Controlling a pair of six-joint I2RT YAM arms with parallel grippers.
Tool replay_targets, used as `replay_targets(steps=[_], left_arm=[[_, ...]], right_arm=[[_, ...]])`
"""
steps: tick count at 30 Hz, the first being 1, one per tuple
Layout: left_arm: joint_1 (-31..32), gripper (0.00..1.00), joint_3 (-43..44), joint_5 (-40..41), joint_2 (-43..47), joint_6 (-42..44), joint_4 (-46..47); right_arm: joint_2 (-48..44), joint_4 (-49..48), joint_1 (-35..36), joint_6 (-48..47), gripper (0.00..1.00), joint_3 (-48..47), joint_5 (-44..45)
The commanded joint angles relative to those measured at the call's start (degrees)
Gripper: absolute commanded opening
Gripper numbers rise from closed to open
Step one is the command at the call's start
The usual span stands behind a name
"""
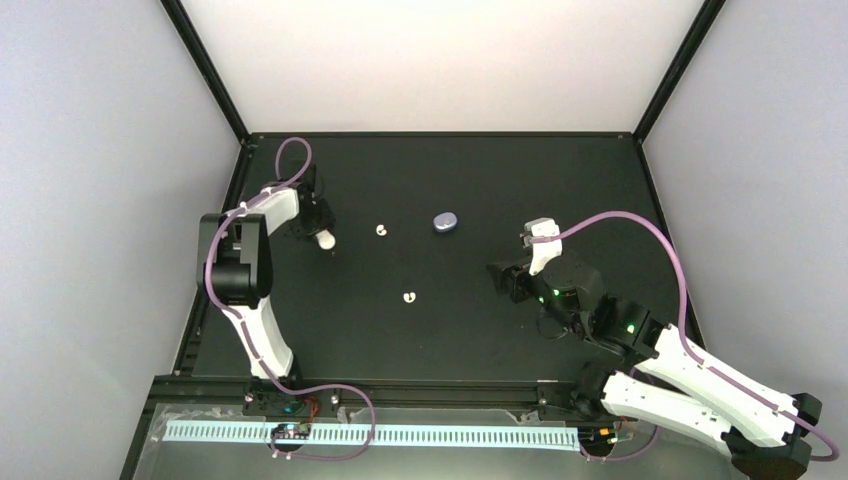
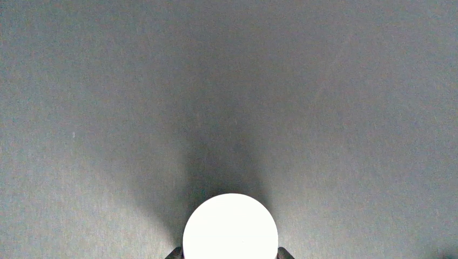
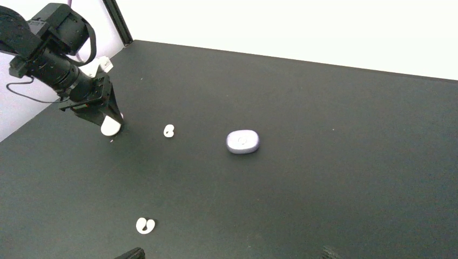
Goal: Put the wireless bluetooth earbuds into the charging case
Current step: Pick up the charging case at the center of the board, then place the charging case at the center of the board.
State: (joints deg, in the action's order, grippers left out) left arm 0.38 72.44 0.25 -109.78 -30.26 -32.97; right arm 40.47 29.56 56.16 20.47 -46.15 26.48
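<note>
Two white earbuds lie on the black table: one (image 1: 381,230) (image 3: 169,130) at the back, one (image 1: 408,297) (image 3: 145,225) nearer the middle. A closed lilac charging case (image 1: 446,221) (image 3: 242,142) rests to the right of the back bud. At the left, my left gripper (image 1: 322,232) (image 2: 229,253) (image 3: 108,121) points down at the table, its fingertips (image 2: 175,252) pressed on either side of a white rounded case (image 2: 230,226) (image 1: 326,240). My right gripper (image 1: 505,278) (image 3: 229,253) hovers at the right, open and holding nothing, well clear of buds and case.
The black table (image 1: 450,330) is bounded by a black frame (image 1: 440,133) and pale walls. The left arm's purple cable (image 1: 292,150) loops near the back left corner. The right arm (image 1: 680,370) reaches in from the near right.
</note>
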Motion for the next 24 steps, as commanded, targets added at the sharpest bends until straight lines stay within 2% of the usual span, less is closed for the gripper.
replay_targets(steps=[1,6,11,14,18,21,24], left_arm=[[2.31,0.31,-3.67,0.2,7.65,-0.35,-0.84],[9.0,0.31,-13.49,-1.5,20.28,-4.93,0.55],[23.22,0.31,-19.89,2.82,27.53,-16.88,-1.4],[30.61,0.25,-17.7,5.48,26.65,-23.73,-3.54],[36.58,0.23,-12.87,7.68,23.8,-31.27,-4.64],[40.7,0.23,-6.6,9.32,18.94,-35.0,-7.84],[44.34,0.22,2.09,9.66,10.33,-36.38,-12.86]], right_arm=[[-0.35,-0.53,-0.25,-0.2,0.84,-0.35,1.05],[0.07,-2.4,-0.29,0.6,0.84,1.17,0.06],[1.14,-4.35,-0.2,1.88,0.84,2.51,-1.02],[1.24,-4.47,-0.18,2.31,0.84,2.72,-0.92],[0.43,-2.17,-0.18,4.35,0.83,2.99,0.31],[-1.33,0.05,-0.19,6.71,0.83,3.65,1.6],[-3.7,0.96,-0.22,9.04,0.83,4.91,1.69]])
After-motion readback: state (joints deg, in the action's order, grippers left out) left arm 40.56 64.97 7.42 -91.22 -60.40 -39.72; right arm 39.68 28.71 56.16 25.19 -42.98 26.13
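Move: The left hand, low at the board, already has its fingers shut on the white charging case. The near earbud, where it is headed, lies roughly 16 cm back and 22 cm to its right, a centimetre lower; the far earbud is about 14 cm right and 1 cm ahead, and the closed purple case some 30 cm right and 3 cm ahead. From the waiting right hand, the near earbud is about 5 cm ahead, 19 cm left and 26 cm below. Keeping its pinch on the white charging case, the left hand lifts it off the board and sweeps it about 22 cm to the right and 13 cm back while rising some 7 cm, passing on the base side of the far earbud towards the near earbud and the middle of the board. The backward travel comes early and dies out while the rightward sweep goes on, the wrist turning only some 10 degrees clockwise with the fingers still pointing down; the empty right hand sinks about 2 cm, fingers staying wide open. ##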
